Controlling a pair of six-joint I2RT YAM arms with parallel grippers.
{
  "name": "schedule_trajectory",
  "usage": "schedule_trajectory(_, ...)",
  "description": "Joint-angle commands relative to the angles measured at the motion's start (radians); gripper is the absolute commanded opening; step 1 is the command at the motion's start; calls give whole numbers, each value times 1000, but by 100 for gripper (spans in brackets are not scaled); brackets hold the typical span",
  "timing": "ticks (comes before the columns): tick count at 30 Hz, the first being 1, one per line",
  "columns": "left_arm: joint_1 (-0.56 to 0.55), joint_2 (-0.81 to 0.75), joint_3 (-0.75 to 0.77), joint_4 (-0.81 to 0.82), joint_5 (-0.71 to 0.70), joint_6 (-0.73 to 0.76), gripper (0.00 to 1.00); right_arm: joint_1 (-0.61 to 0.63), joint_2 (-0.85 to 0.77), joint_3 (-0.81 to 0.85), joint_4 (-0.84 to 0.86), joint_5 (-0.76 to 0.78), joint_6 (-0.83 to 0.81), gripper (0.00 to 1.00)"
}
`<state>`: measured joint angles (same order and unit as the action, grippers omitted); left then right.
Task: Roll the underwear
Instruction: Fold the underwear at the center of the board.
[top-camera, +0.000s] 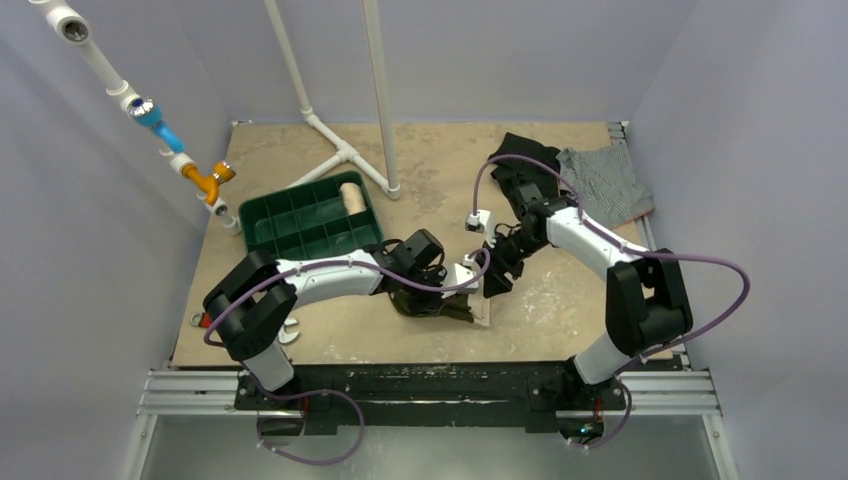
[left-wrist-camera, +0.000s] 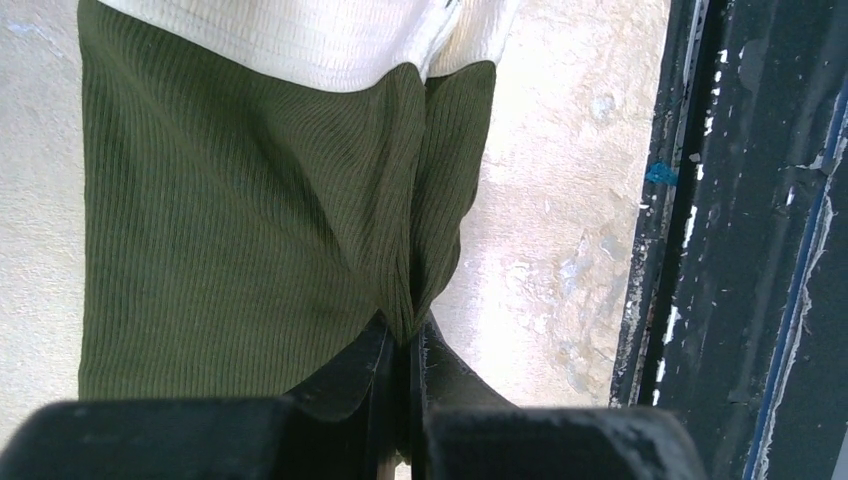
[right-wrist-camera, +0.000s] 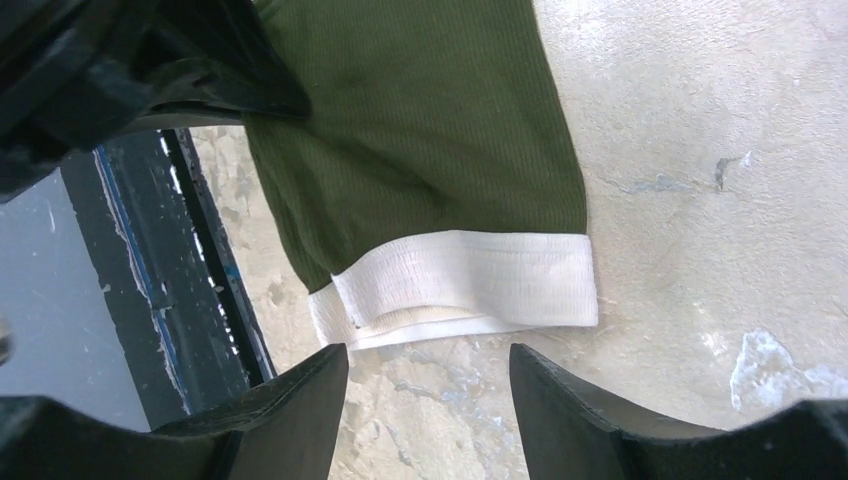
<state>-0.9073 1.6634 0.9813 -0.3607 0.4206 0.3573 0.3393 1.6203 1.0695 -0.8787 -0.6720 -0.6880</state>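
Note:
The underwear (right-wrist-camera: 430, 120) is dark olive ribbed cloth with a cream waistband (right-wrist-camera: 470, 280). It lies flat near the table's front edge (top-camera: 440, 306). My left gripper (left-wrist-camera: 408, 345) is shut, pinching a raised fold of the olive cloth (left-wrist-camera: 250, 230) at its front side edge, about midway along. In the top view that gripper (top-camera: 432, 297) sits right over the garment. My right gripper (right-wrist-camera: 428, 360) stands open just short of the waistband, nothing between its fingers, bare table beneath; from above it (top-camera: 495, 280) is at the underwear's right side. The left gripper's body (right-wrist-camera: 150, 70) covers the cloth's far corner.
A green compartment tray (top-camera: 268, 228) holding a cream roll (top-camera: 350, 195) stands at the back left. A black garment (top-camera: 520, 160) and a grey striped garment (top-camera: 605, 180) lie at the back right. White pipe frame (top-camera: 345, 155) at the back. The black front rail (left-wrist-camera: 720, 250) runs close beside the underwear.

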Motion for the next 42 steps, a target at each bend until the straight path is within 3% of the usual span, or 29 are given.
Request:
schedule_trajectory(1, -4, -2, 2, 17, 63, -19, 0, -8, -92, -34, 17, 17, 0, 61)
schedule_trajectory(7, 29, 31, 25, 5, 119, -49, 0, -118, -98, -40, 55, 58, 49, 62)
schedule_trajectory(13, 80, 81, 73, -11, 176, -89, 0, -264, -103, -38, 57, -15, 8, 63)
schedule_trajectory(23, 169, 244, 298, -113, 326, -143, 0, -278, -288, -154, 130, -32, -110, 65)
schedule_trajectory(31, 194, 306, 408, -185, 391, -131, 0, -235, -408, -255, 234, 2, -149, 77)
schedule_trajectory(42, 202, 336, 425, -288, 505, -55, 0, 32, -426, -372, 503, 163, -108, 82)
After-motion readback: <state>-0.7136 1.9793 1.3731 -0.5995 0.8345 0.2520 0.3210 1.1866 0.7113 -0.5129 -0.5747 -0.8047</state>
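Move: My left hand, pinching the underwear's near side a couple of centimetres above the table, has the white waistband about 9 cm to its right and 3 cm ahead. The green box lies some 24 cm to its left and 16 cm farther out. From my open right hand the waistband is roughly 4 cm left, 1 cm back and 5 cm below; the black clothes sit about 24 cm ahead of that hand, 6 cm right and 5 cm below. Keeping its pinch, my left hand dips slightly, then drags the underwear forward about 6 cm and right 3 cm, rises, and eases back a little while its fingertips swing back some 25 degrees. My right hand sweeps right about 7 cm and forward 4, lifts, then returns left and slightly down, opening wider with its fingertips swinging forward. ##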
